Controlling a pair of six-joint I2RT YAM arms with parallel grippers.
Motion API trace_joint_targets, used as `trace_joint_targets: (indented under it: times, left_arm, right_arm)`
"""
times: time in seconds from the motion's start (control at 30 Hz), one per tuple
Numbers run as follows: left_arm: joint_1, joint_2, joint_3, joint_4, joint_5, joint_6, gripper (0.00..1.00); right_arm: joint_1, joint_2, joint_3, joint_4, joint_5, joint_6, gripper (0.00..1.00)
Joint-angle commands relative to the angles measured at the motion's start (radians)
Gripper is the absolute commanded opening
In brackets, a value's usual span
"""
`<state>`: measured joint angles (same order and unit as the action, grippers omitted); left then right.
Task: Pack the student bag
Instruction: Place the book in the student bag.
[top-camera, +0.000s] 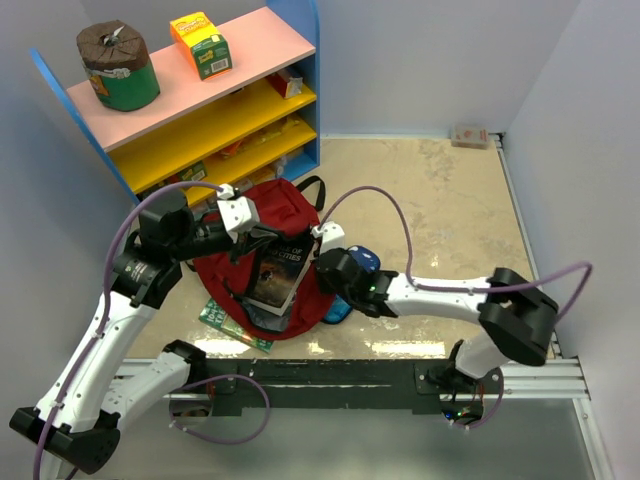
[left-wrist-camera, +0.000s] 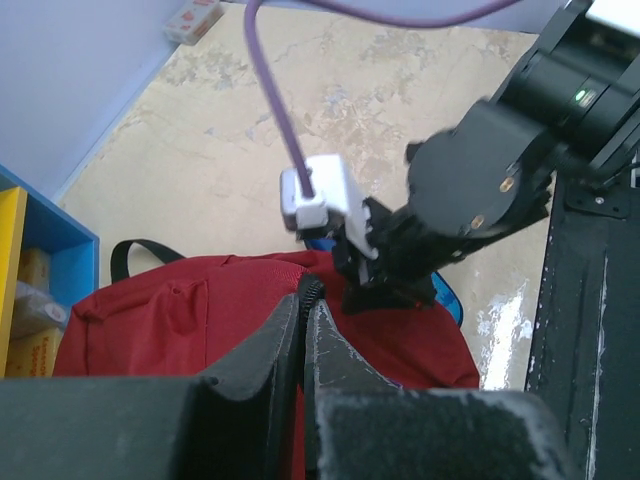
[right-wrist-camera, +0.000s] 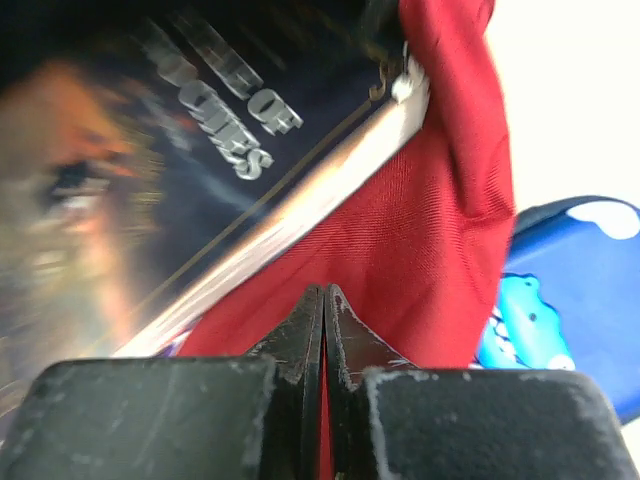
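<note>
The dark-red student bag (top-camera: 285, 205) lies open in the middle of the table. A dark-covered book (top-camera: 280, 268) sticks out of its mouth at a slant. My left gripper (top-camera: 248, 225) is shut on the bag's black zipper edge (left-wrist-camera: 311, 290) at the far left of the opening. My right gripper (top-camera: 325, 262) is shut at the bag's right side, its tips against red fabric (right-wrist-camera: 420, 220) just below the book's (right-wrist-camera: 200, 170) page edge. I see nothing clearly pinched between its jaws. A blue pencil case (top-camera: 366, 258) lies under the right wrist.
A green book (top-camera: 232, 325) pokes out from under the bag's near edge. A coloured shelf unit (top-camera: 200, 110) stands at the back left, with a green can (top-camera: 118, 68) and an orange-green box (top-camera: 202, 45) on top. A small box (top-camera: 470, 135) sits in the far right corner.
</note>
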<state>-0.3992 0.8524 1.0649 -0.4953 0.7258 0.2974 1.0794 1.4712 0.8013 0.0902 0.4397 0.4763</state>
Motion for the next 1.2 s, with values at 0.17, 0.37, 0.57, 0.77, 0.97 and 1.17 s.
trace_joint_targets:
  times: [0.17, 0.37, 0.57, 0.77, 0.97, 1.17]
  left_arm:
    - [0.002, -0.036, 0.035, 0.113, 0.127, -0.024, 0.08]
    - [0.0, -0.052, 0.004, 0.15, 0.083, -0.041, 0.06]
    - [0.002, -0.038, -0.052, 0.179, -0.026, -0.06, 0.04]
    - [0.0, 0.036, -0.04, 0.277, -0.262, -0.118, 0.04]
    - [0.003, 0.117, 0.131, 0.339, -0.264, -0.13, 0.05]
    - [0.005, 0.137, 0.221, 0.374, -0.258, -0.121, 0.05]
  right_arm:
    - [-0.004, 0.225, 0.245, 0.072, -0.005, 0.035, 0.0]
    - [0.048, 0.201, 0.277, 0.103, 0.062, 0.01, 0.0]
    - [0.1, -0.133, 0.037, 0.085, 0.116, -0.031, 0.47]
    - [0.304, -0.272, -0.045, 0.047, -0.04, -0.24, 0.51]
    - [0.39, -0.148, 0.002, -0.027, -0.322, -0.393, 0.57]
    - [0.389, 0.013, 0.035, -0.027, -0.455, -0.404, 0.59]
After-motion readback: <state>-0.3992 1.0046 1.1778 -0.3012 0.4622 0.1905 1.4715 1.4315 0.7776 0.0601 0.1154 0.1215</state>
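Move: From the right hand, poised shut at the bag's right side, the book's middle lies about 8 cm to the left, 2 cm nearer the base and slightly lower. The bag's near lip is some 13 cm back and 9 cm left; the pencil case lies 8 cm to the right, 3 cm back; the green workbook 16 cm left, 11 cm back. For the left hand, the book is some 22 cm below, 4 cm back and 1 cm right. The left hand keeps its pinch on the bag's raised rim, finally drawing it about 8 cm forward and some 4 cm up. The right hand first nudges down, left and slightly forward against the book's right edge, then opens halfway, rises and swings back some 20 cm, turning about 50 degrees counter-clockwise, and sinks by the near lip. ##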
